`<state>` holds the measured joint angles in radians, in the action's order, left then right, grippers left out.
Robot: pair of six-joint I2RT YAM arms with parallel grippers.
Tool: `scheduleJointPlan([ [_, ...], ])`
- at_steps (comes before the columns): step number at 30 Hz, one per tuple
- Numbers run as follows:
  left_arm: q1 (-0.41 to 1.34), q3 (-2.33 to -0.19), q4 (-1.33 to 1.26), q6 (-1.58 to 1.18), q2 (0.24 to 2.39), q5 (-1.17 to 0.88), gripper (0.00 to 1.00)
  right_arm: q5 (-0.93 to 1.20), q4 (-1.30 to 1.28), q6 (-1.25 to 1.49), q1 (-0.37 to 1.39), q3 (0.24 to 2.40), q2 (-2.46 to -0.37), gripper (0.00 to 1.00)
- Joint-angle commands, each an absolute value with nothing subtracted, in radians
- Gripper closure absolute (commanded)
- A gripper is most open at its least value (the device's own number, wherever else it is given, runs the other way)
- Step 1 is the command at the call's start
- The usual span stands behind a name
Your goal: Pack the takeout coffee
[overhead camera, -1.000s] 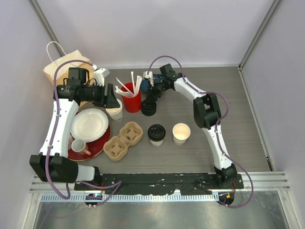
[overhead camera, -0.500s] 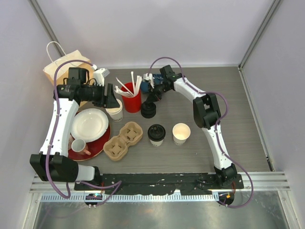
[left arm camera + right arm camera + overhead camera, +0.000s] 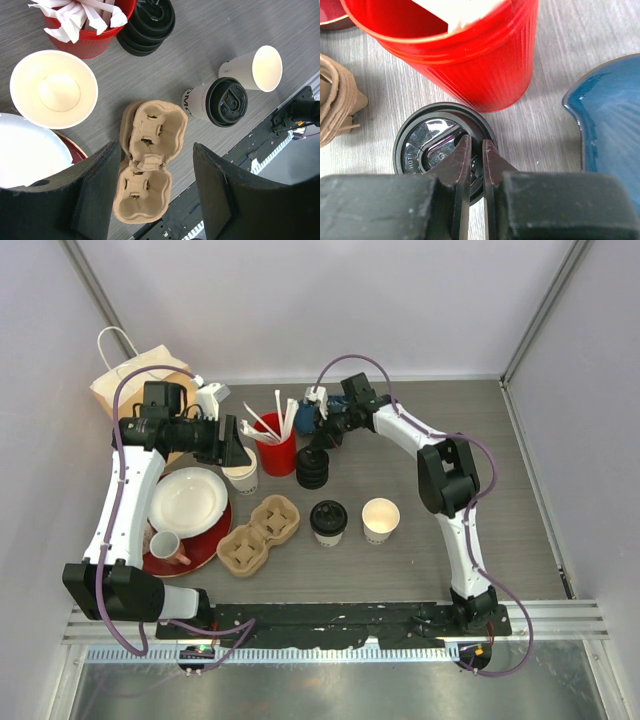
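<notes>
One takeout coffee cup [image 3: 328, 522] [image 3: 220, 100], cream with a black lid, stands mid-table. Beside it is an uncovered paper cup [image 3: 380, 518] [image 3: 260, 67], and another uncovered cup [image 3: 243, 476] [image 3: 54, 87] sits under my left gripper [image 3: 233, 445]. That left gripper [image 3: 156, 150] hangs open above the brown cup carrier [image 3: 260, 533] [image 3: 147, 165], holding nothing. My right gripper [image 3: 320, 437] [image 3: 475, 145] is down on the stack of black lids [image 3: 312, 468] [image 3: 427, 150] [image 3: 147, 25], its jaws pinched on the top lid's rim.
A red cup of white sticks [image 3: 278, 448] [image 3: 470, 55] stands just left of the lid stack, with a blue dish [image 3: 305, 416] [image 3: 610, 125] behind it. A white plate [image 3: 188, 502] and a mug [image 3: 165, 545] rest on a red plate at the left. A paper bag [image 3: 135, 380] stands at the back left.
My right gripper's jaws have closed onto the top lid's rim, and the right arm's elbow has swung slightly right. The left arm has not moved.
</notes>
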<state>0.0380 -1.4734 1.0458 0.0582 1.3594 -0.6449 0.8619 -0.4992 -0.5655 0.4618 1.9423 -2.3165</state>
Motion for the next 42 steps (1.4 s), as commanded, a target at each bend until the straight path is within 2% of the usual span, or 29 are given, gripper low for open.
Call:
scheduleJointPlan([
  [1, 0.032, -1.485, 1.034, 0.067, 1.333, -0.660, 0.37, 0.807, -0.354, -0.494, 0.463, 1.878, -2.180, 0.99],
  [9, 0.032, -1.480, 1.032, 0.066, 1.330, -0.661, 0.37, 0.697, -0.325, -0.397, 0.465, 1.821, -2.105, 0.99],
  [19, 0.034, -1.506, 1.042, 0.061, 1.330, -0.690, 0.37, 0.398, -0.294, -0.236, 0.463, 1.709, -1.885, 0.99],
  [22, 0.040, -1.520, 1.049, 0.058, 1.322, -0.706, 0.37, 0.295, -0.298, -0.187, 0.460, 1.632, -1.775, 0.99],
  [27, 0.084, -1.519, 1.063, 0.070, 1.310, -0.695, 0.37, 0.132, -0.238, -0.037, 0.460, 1.384, -1.510, 0.99],
  [31, 0.175, -1.517, 1.077, 0.083, 1.310, -0.672, 0.37, 0.034, -0.245, 0.108, 0.469, 1.194, -1.323, 0.99],
  [35, 0.254, -1.526, 1.074, 0.081, 1.327, -0.644, 0.37, -0.106, -0.334, 0.184, 0.546, 1.034, -1.181, 0.99],
  [42, 0.342, -1.540, 1.071, 0.071, 1.365, -0.620, 0.37, -0.362, -0.515, 0.251, 0.747, 0.970, -1.065, 0.99],
])
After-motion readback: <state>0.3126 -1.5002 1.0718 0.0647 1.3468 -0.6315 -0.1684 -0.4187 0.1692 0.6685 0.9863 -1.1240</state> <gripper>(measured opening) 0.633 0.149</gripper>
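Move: The right hand already holds a black lid just above the lid stack, which lies about 5 cm below and 2 cm back of it, level sideways. The open cup stands roughly 17 cm back and 17 cm right of this hand; the covered cup about 18 cm back, 5 cm right. From the left hand, the open cup is some 32 cm right, 2 cm back and 20 cm below, the covered cup about 20 cm right and 3 cm back. Up first, then sweeping right and back, the right hand carries the pinched lid from the stack towards the open cup, some 16 cm each way, turning nearly 60 degrees clockwise; it peaks about 16 cm up, then sinks 4 cm. Late on, the left hand, fingers still open and empty, swings right and somewhat back towards the cups, turning clockwise. ##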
